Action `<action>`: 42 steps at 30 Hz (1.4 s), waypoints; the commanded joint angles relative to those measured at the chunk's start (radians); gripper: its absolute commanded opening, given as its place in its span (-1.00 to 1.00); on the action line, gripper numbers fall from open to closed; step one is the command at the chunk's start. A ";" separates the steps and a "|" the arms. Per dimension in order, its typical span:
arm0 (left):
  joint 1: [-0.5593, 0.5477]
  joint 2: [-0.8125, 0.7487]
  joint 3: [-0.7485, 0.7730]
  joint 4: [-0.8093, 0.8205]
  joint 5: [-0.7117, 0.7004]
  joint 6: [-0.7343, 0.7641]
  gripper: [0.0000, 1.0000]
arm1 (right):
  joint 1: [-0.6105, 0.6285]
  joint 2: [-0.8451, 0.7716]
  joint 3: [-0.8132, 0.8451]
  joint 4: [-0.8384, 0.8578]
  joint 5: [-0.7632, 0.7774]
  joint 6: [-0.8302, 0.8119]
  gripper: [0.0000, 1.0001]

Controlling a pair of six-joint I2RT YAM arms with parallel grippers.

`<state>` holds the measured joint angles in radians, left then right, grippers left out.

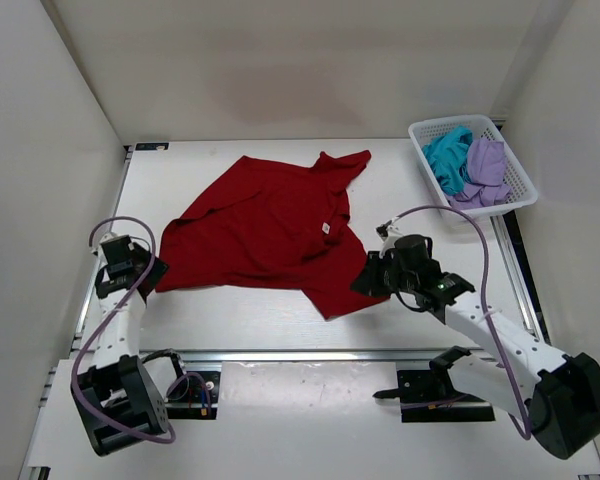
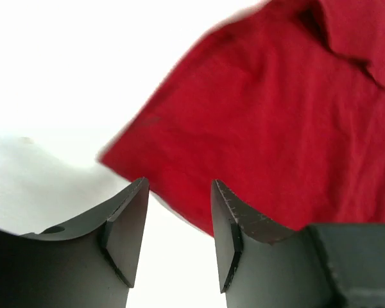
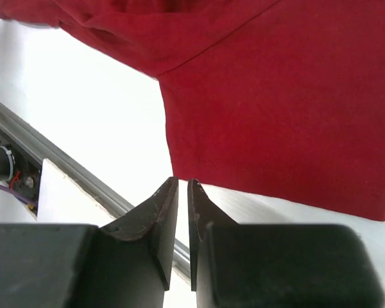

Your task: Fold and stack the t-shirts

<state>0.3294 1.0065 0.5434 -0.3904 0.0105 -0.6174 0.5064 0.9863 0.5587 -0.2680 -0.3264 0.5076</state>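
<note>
A dark red t-shirt point(image 1: 270, 230) lies spread and rumpled on the white table, collar toward the right. My left gripper point(image 1: 150, 272) sits at its lower left corner, open, with the cloth edge point(image 2: 276, 115) just beyond the fingertips point(image 2: 138, 192) and nothing between them point(image 2: 179, 186). At the shirt's lower right corner is my right gripper point(image 1: 365, 280). Its jaws point(image 3: 183, 183) stand almost together with a thin slit and no cloth in it, the hem point(image 3: 276, 96) just past the tips. A teal t-shirt point(image 1: 445, 155) and a lavender t-shirt point(image 1: 487, 170) lie bunched in the basket.
A white mesh basket point(image 1: 517, 200) stands at the back right corner. A metal rail point(image 1: 280, 353) runs along the table's near edge, also seen in the right wrist view as the rail point(image 3: 70, 173). White walls close in the left, back and right sides.
</note>
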 commanded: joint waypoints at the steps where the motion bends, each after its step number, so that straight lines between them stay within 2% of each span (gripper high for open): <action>1: 0.056 -0.002 -0.034 0.015 -0.017 -0.045 0.10 | 0.021 -0.064 -0.034 0.101 0.015 0.009 -0.78; 4: 0.094 0.006 -0.078 0.041 -0.012 -0.094 0.11 | 0.066 -0.081 -0.049 0.119 0.018 0.006 -0.76; 11: 0.082 0.021 -0.184 0.107 -0.011 -0.229 0.10 | 0.148 -0.063 -0.063 0.141 0.038 -0.004 -0.74; 18: 0.069 0.075 -0.217 0.219 -0.038 -0.318 0.10 | 0.158 -0.066 -0.072 0.153 0.013 -0.015 -0.71; 21: 0.065 0.136 -0.224 0.269 -0.033 -0.352 0.01 | 0.158 -0.077 -0.071 0.147 0.006 -0.014 -0.72; 25: 0.057 0.179 -0.226 0.304 -0.062 -0.393 -0.44 | 0.143 -0.077 -0.069 0.136 0.012 -0.017 -0.72; 27: 0.048 0.161 -0.224 0.303 -0.075 -0.386 -0.54 | 0.141 -0.078 -0.069 0.135 0.018 -0.015 -0.71; 30: 0.031 0.147 -0.197 0.283 -0.099 -0.358 -0.96 | 0.120 -0.080 -0.072 0.119 0.047 -0.001 -0.59; 33: 0.005 0.141 -0.120 0.248 -0.127 -0.293 -1.00 | 0.086 -0.069 -0.072 0.079 0.104 0.005 -0.42; 37: -0.136 0.121 0.013 0.199 -0.164 -0.179 -1.00 | 0.011 -0.061 -0.057 0.009 0.199 0.017 -0.33; 42: -0.366 0.123 0.113 0.159 -0.152 -0.065 -1.00 | -0.057 -0.015 -0.072 -0.046 0.295 0.042 -0.32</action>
<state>0.0669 1.1587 0.6083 -0.1867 -0.1287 -0.7830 0.4782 0.9531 0.4915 -0.2764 -0.1295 0.5266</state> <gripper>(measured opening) 0.038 0.340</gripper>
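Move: The left hand hangs about 7 cm above the red t-shirt's near-left corner, which lies some 2 cm ahead and 2 cm to its left; the shirt's far-left corner is about 16 cm ahead and level sideways, the shirt's middle 16 cm ahead and 25 cm right. From the right hand, the near-right corner lies roughly 5 cm ahead, 6 cm right and 10 cm down; the shirt's nearest tip is level with that hand, about 9 cm left. The open left hand sinks about 6 cm to the table while drawing back 3 to 4 cm, slides forward again low down with the wrist turning some 20 degrees counter-clockwise, shuts on the red t-shirt by its near-left corner, then lifts about 7 cm while carrying the pinched cloth forward and to the right and turning the wrist back. The right hand first eases back and left about 4 cm and waits, then opens partway as it reverses to the right, forward and slightly down, towards the shirt's near-right corner, not yet gripping it. ##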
